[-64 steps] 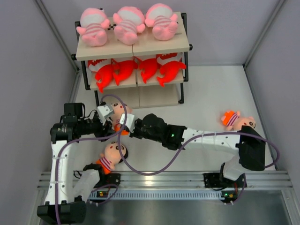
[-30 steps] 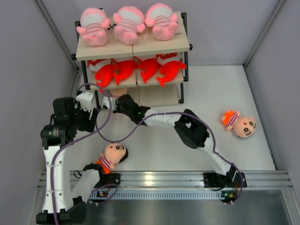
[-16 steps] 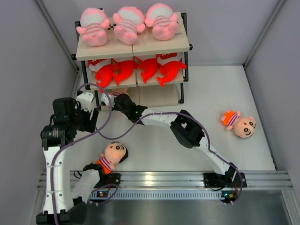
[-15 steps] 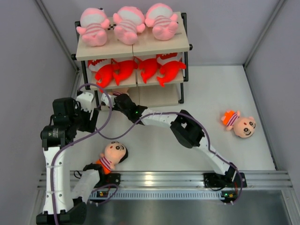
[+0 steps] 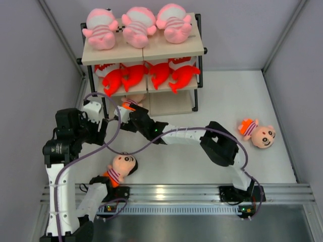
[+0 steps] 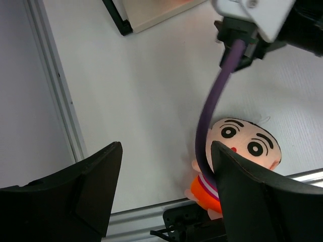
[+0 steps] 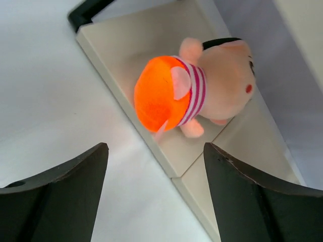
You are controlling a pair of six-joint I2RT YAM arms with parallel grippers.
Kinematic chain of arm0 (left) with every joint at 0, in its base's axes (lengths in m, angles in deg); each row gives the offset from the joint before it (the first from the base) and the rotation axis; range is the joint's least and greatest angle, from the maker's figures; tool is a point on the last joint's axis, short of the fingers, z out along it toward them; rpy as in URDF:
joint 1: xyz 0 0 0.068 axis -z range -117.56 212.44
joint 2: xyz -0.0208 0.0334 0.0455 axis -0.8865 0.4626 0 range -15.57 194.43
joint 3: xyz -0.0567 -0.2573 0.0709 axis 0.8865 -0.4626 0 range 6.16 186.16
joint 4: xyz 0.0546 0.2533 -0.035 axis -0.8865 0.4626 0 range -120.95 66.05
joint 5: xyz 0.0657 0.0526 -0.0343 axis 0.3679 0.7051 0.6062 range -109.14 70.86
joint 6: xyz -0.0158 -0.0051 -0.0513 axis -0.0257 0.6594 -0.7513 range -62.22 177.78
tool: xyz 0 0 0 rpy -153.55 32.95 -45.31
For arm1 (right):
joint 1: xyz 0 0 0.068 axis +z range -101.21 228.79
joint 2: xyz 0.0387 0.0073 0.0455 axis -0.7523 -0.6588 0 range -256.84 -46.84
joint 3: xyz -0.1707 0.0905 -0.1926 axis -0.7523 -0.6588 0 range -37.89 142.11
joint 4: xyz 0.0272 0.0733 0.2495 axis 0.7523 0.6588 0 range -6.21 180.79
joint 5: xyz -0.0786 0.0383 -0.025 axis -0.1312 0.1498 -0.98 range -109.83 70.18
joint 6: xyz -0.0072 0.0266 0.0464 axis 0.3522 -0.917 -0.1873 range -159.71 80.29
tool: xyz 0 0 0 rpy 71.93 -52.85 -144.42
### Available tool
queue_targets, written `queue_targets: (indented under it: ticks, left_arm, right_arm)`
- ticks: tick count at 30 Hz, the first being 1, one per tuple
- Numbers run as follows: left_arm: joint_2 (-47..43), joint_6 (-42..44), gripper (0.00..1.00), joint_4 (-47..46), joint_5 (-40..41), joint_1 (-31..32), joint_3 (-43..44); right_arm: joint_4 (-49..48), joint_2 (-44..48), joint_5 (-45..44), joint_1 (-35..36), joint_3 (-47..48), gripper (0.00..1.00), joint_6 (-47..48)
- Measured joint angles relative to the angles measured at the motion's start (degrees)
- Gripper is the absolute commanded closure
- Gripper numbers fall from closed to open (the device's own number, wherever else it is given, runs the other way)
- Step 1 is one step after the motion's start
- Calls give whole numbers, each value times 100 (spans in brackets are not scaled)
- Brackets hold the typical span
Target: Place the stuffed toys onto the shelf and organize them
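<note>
The shelf (image 5: 166, 49) stands at the back, with three pink striped babies (image 5: 138, 25) on its top board and red-orange sharks (image 5: 151, 75) on the middle one. A boy toy in orange shorts (image 7: 192, 96) lies on the bottom board (image 7: 222, 151), at its left end (image 5: 130, 102). Just in front of it my right gripper (image 7: 155, 151) is open and empty (image 5: 125, 111). My left gripper (image 6: 166, 151) is open too, hanging above the table left of the shelf (image 5: 97, 128). A second boy toy (image 5: 121, 167) lies near the front rail (image 6: 242, 146), and a third (image 5: 257, 132) at the right.
A purple cable (image 6: 212, 111) hangs across the left wrist view, over the boy toy's face. The shelf's black corner post (image 6: 115, 17) is near the left gripper. Grey walls close in on both sides, and the metal rail (image 5: 176, 194) runs along the front.
My right gripper has opened, let go of the boy toy on the bottom board and drawn back a little. My left arm has risen slightly and moved left.
</note>
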Motion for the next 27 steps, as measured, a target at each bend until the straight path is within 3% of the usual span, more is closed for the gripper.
queue_targets:
  ticks: [4,9,17,27]
  left_arm:
    - [-136,-76,23,7,-181,13,-11]
    - [-313,-186,23,116,-667,66,-17]
    - [-420,-2,23,623,-463,44,-114]
    - [-525,61,23,831,-306,22,-140]
  right_arm:
    - [111,984,-149,345,-772,23,-518]
    - [461,1735,44,859,-1578,21,-2000]
    - [1027,1615,157,1661,-1720,25,-3593]
    - [1115,1499,-31,1899,-1641,25,-4039]
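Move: The Shin-chan-like doll left on the table, the next one to shelve, lies about 25 cm back from the right hand, 4 cm to its left and some 9 cm below. The doll already on the bottom shelf is about 10 cm ahead, 3 cm left and 4 cm lower; the left gripper hangs roughly 14 cm back, 13 cm left and 12 cm higher. From the left hand, the table doll is some 9 cm back, 8 cm right and 22 cm below. Back from the bottom shelf towards the table doll, the right hand sweeps about 22 cm, rising a few centimetres first, then sinking to slightly below its starting height and slowing to a stop by the doll's head. Its wrist tips the fingers some 30 degrees farther down, and they stay open. The left hand, also open, draws back about 4 cm, swinging briefly right. ##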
